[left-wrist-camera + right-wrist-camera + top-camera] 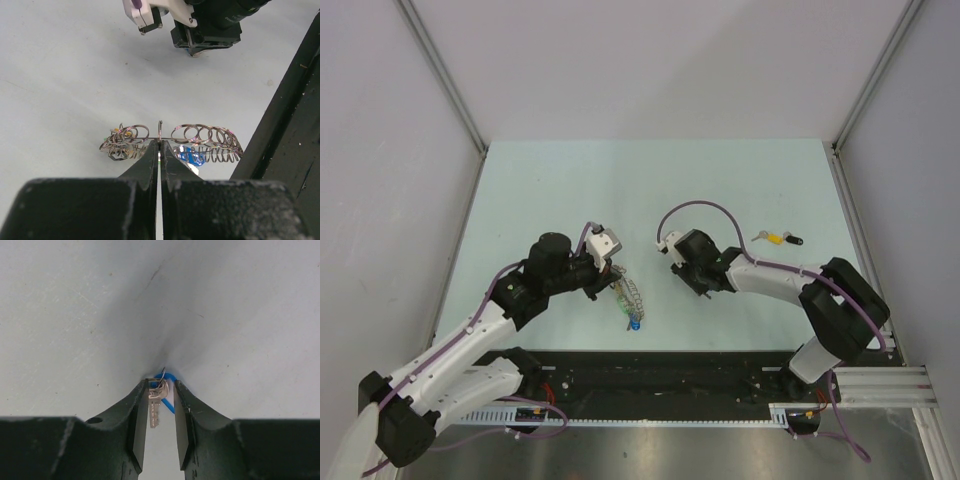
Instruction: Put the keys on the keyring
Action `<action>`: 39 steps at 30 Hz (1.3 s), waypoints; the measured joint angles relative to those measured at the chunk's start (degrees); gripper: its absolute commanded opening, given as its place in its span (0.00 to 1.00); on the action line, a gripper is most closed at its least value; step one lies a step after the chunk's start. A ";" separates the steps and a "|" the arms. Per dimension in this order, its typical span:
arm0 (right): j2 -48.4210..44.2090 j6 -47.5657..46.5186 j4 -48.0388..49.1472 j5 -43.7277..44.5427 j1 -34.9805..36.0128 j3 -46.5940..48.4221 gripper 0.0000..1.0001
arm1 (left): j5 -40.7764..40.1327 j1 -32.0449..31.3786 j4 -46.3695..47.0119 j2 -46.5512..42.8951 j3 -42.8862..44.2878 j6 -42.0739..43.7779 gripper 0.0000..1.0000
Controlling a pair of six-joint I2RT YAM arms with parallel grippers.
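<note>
The keyring [205, 136], a loop of coiled silver wire, is pinched at its thin middle wire by my left gripper [160, 143], which is shut on it. A blue-headed key [192, 156] and a yellow-headed one [123, 133] hang on its coils. From above, the keyring [630, 293] extends just right of the left gripper [606, 282]. My right gripper [162, 385] is down at the table with a small silver key [155, 407] with a blue head between its fingertips; the head spans the narrow gap. The right gripper [699, 287] is apart from the ring.
A yellow-headed key [773, 238] and a black-headed key [791, 241] lie loose on the pale green table [550, 190] at the far right. A black rail [660, 365] runs along the near edge. Grey walls close in the sides and back.
</note>
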 measured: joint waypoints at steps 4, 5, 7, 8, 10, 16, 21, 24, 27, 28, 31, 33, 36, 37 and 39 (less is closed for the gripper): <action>1.16 -0.74 -0.46 -0.02 0.04 0.50 0.27 | 0.00 0.00 0.00 0.02 0.00 0.00 0.00; 1.42 -0.90 -0.63 0.00 0.04 0.57 0.26 | 0.00 0.00 -0.02 0.02 0.00 0.00 0.00; 1.68 -1.14 -0.83 0.00 0.04 0.63 0.21 | 0.00 0.00 -0.02 0.02 0.00 0.00 0.00; 1.70 -1.22 -0.92 0.00 0.04 0.63 0.20 | 0.00 0.00 -0.02 0.02 0.00 0.00 0.00; 1.70 -1.33 -1.01 0.00 0.04 0.70 0.14 | 0.02 0.00 -0.02 0.02 0.00 0.00 0.00; 1.73 -1.36 -1.31 -0.07 0.04 1.03 0.00 | 0.02 0.00 -0.04 0.35 0.07 0.00 0.00; 1.29 -1.29 -2.12 -0.20 0.02 1.03 0.00 | 0.02 0.00 -0.07 0.39 0.11 0.02 0.00; -0.87 -1.09 -3.19 -0.44 0.04 1.03 0.00 | 0.13 0.00 -0.07 0.39 0.11 0.09 0.00; -5.09 -0.90 -3.91 -0.90 0.09 1.03 0.00 | 1.11 0.00 -0.04 0.31 0.13 0.66 0.00; -7.02 -0.87 -4.09 -1.20 0.15 1.05 0.00 | 1.75 0.00 -0.07 0.31 0.20 0.98 0.00; -12.94 -0.87 -4.28 -2.25 0.66 1.14 0.00 | 4.37 0.00 -0.39 0.46 1.09 2.34 0.00; -17.99 -0.92 -4.46 -3.13 1.22 1.14 0.00 | 6.78 0.00 -0.92 1.18 2.86 3.89 0.00; -23.10 -1.29 -4.63 -3.72 2.71 1.16 0.00 | 11.19 0.00 -1.38 3.19 6.88 6.88 0.00; -25.29 -1.49 -4.83 -3.91 3.34 1.16 0.00 | 12.63 0.00 -1.36 3.80 8.24 8.17 0.00; -29.49 -1.92 -4.90 -4.37 4.59 1.22 0.00 | 15.15 0.00 -1.68 4.87 10.82 11.10 0.00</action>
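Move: The blue key lies on the table just under the right fingertips, about 1 cm below that hand and neither ahead nor aside. From the right hand, the yellow key lies some 13 cm ahead and 17 cm right, with the black key about 4 cm farther right. The keyring, held by the left hand, is centred about 9 cm back, 16 cm left and 12 cm up from the right hand. From the left hand, the blue key lies about 6 cm ahead, 18 cm right and 16 cm below. The right hand settles a bit lower, closes its part-open fingers fully on the blue key near its small wire loop, then lifts it quickly about 15 cm with a slight drift back and left, tilting some 25 degrees so the fingers swing up towards forward and left. The left hand keeps its pinch on the keyring and holds still until the lift is under way, then rises about 5 cm and goes some 3 cm right towards the rising key, turning about 15 degrees clockwise. ##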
